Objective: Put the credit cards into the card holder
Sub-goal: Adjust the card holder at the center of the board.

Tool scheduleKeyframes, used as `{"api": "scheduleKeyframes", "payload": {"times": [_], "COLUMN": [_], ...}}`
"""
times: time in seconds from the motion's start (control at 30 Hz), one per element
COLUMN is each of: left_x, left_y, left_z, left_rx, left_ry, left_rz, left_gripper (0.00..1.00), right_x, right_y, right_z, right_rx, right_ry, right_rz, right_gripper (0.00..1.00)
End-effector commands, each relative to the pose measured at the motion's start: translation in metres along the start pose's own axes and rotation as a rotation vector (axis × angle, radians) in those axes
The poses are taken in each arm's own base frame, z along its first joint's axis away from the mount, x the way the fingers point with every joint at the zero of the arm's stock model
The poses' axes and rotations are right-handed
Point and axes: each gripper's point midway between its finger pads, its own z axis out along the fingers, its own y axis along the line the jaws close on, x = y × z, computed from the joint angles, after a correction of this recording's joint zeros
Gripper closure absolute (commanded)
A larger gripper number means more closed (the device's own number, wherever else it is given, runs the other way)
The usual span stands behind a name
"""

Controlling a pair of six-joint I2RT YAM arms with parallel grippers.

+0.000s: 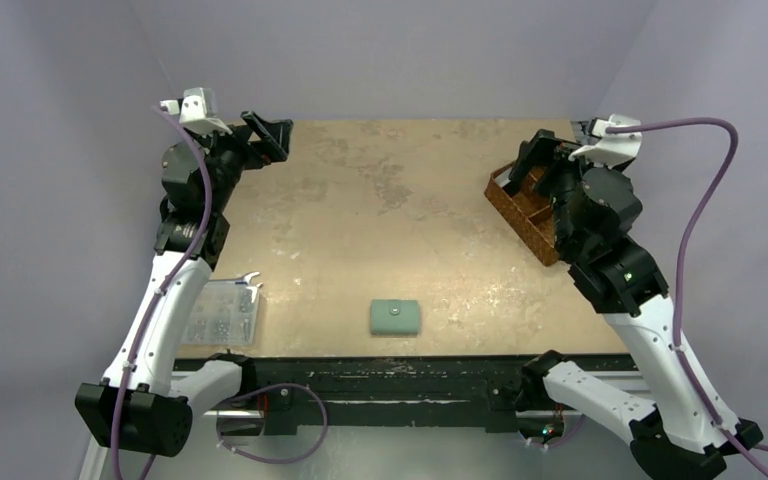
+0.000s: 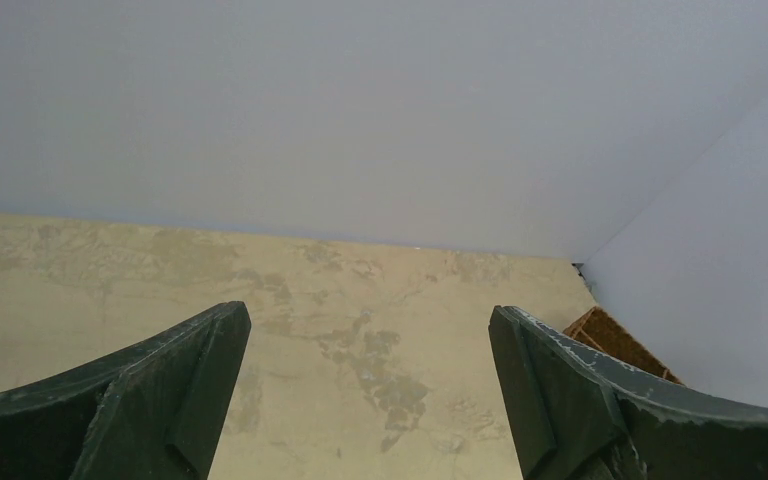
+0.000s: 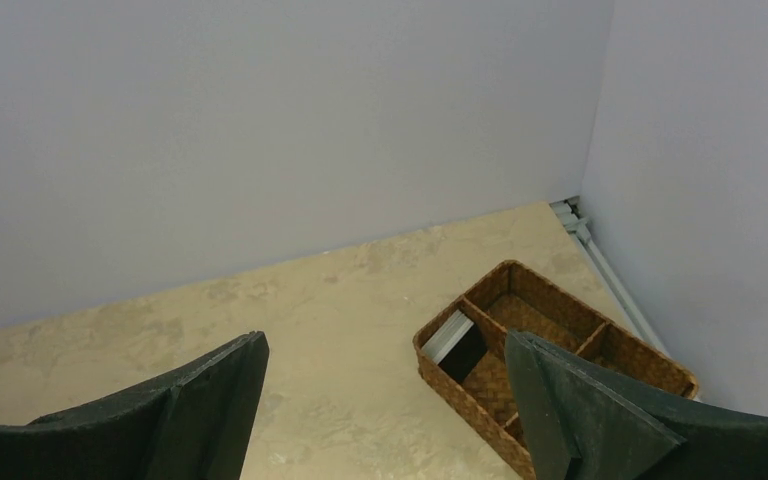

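Observation:
The card holder [image 1: 395, 316] is a grey-green folded wallet with a round snap. It lies shut on the table near the front middle. A stack of thin credit cards [image 3: 452, 340], with pale edges and one dark face, leans inside the near-left compartment of the brown woven basket [image 3: 560, 300]. My left gripper [image 1: 269, 136] is open and empty, raised over the far left of the table; in the left wrist view [image 2: 368, 315] only bare table lies between its fingers. My right gripper [image 1: 533, 160] is open and empty above the basket, as the right wrist view [image 3: 388, 340] also shows.
The brown woven divided basket [image 1: 520, 210] stands at the far right, by the right wall, and its corner shows in the left wrist view [image 2: 610, 340]. A clear plastic box of small parts [image 1: 222, 312] sits at the front left. Grey walls enclose the table on three sides.

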Motion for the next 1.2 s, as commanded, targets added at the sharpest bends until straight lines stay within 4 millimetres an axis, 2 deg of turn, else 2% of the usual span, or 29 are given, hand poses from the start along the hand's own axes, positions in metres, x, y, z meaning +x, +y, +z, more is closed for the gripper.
{"api": "scheduleKeyframes", "payload": {"times": [0.0, 0.1, 0.17, 0.23, 0.33, 0.43, 0.5, 0.6, 0.7, 0.83, 1.0, 1.07, 1.17], "left_x": [-0.024, -0.021, -0.019, -0.017, -0.015, -0.012, -0.009, -0.007, -0.001, 0.005, 0.012, 0.015, 0.016], "left_y": [-0.016, -0.016, -0.018, -0.018, -0.018, -0.016, -0.015, -0.014, -0.014, -0.011, -0.010, -0.010, -0.009], "left_z": [0.000, 0.000, 0.000, 0.001, 0.001, 0.003, 0.004, 0.006, 0.009, 0.013, 0.017, 0.018, 0.018], "left_rx": [0.068, 0.077, 0.089, 0.093, 0.095, 0.090, 0.089, 0.087, 0.092, 0.083, 0.083, 0.086, 0.085], "left_ry": [-0.070, -0.067, -0.065, -0.063, -0.059, -0.050, -0.044, -0.038, -0.018, 0.011, 0.033, 0.040, 0.043], "left_rz": [0.022, 0.020, 0.015, 0.010, 0.009, 0.006, 0.003, -0.003, -0.011, -0.017, -0.025, -0.029, -0.030], "left_gripper": [0.00, 0.00, 0.00, 0.00, 0.00, 0.00, 0.00, 0.00, 0.00, 0.00, 0.00, 0.00, 0.00], "right_x": [0.007, 0.019, 0.038, 0.066, 0.099, 0.140, 0.174, 0.223, 0.279, 0.333, 0.374, 0.381, 0.393], "right_y": [0.002, 0.016, 0.034, 0.062, 0.107, 0.148, 0.171, 0.185, 0.173, 0.172, 0.190, 0.196, 0.193], "right_z": [0.009, 0.013, 0.013, 0.007, -0.004, -0.021, -0.040, -0.065, -0.077, -0.106, -0.157, -0.163, -0.154], "right_rx": [0.034, -0.032, -0.122, -0.261, -0.474, -0.701, -0.901, -0.992, -0.851, -0.832, -1.002, -1.056, -1.011], "right_ry": [0.026, 0.055, 0.107, 0.199, 0.331, 0.502, 0.654, 0.862, 0.981, 1.074, 0.981, 0.915, 0.876], "right_rz": [-0.007, -0.013, 0.010, 0.065, 0.161, 0.150, 0.076, -0.073, -0.322, -0.459, -0.658, -0.696, -0.747], "right_gripper": [0.01, 0.01, 0.01, 0.01, 0.01, 0.01, 0.01, 0.01, 0.01, 0.01, 0.01, 0.01, 0.01]}}
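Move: The card holder is far below the right hand, some 42 cm down, about 25 cm to its left and 10 cm back. The wicker basket stands about 16 cm ahead of that hand and 9 cm to its right, the clear parts box some 37 cm left of the holder and level with it. From the left hand the holder is about 19 cm back, 22 cm right and 39 cm down. The open right hand swoops down some 36 cm, left 28 and back towards the card holder, fingers tipping down. ##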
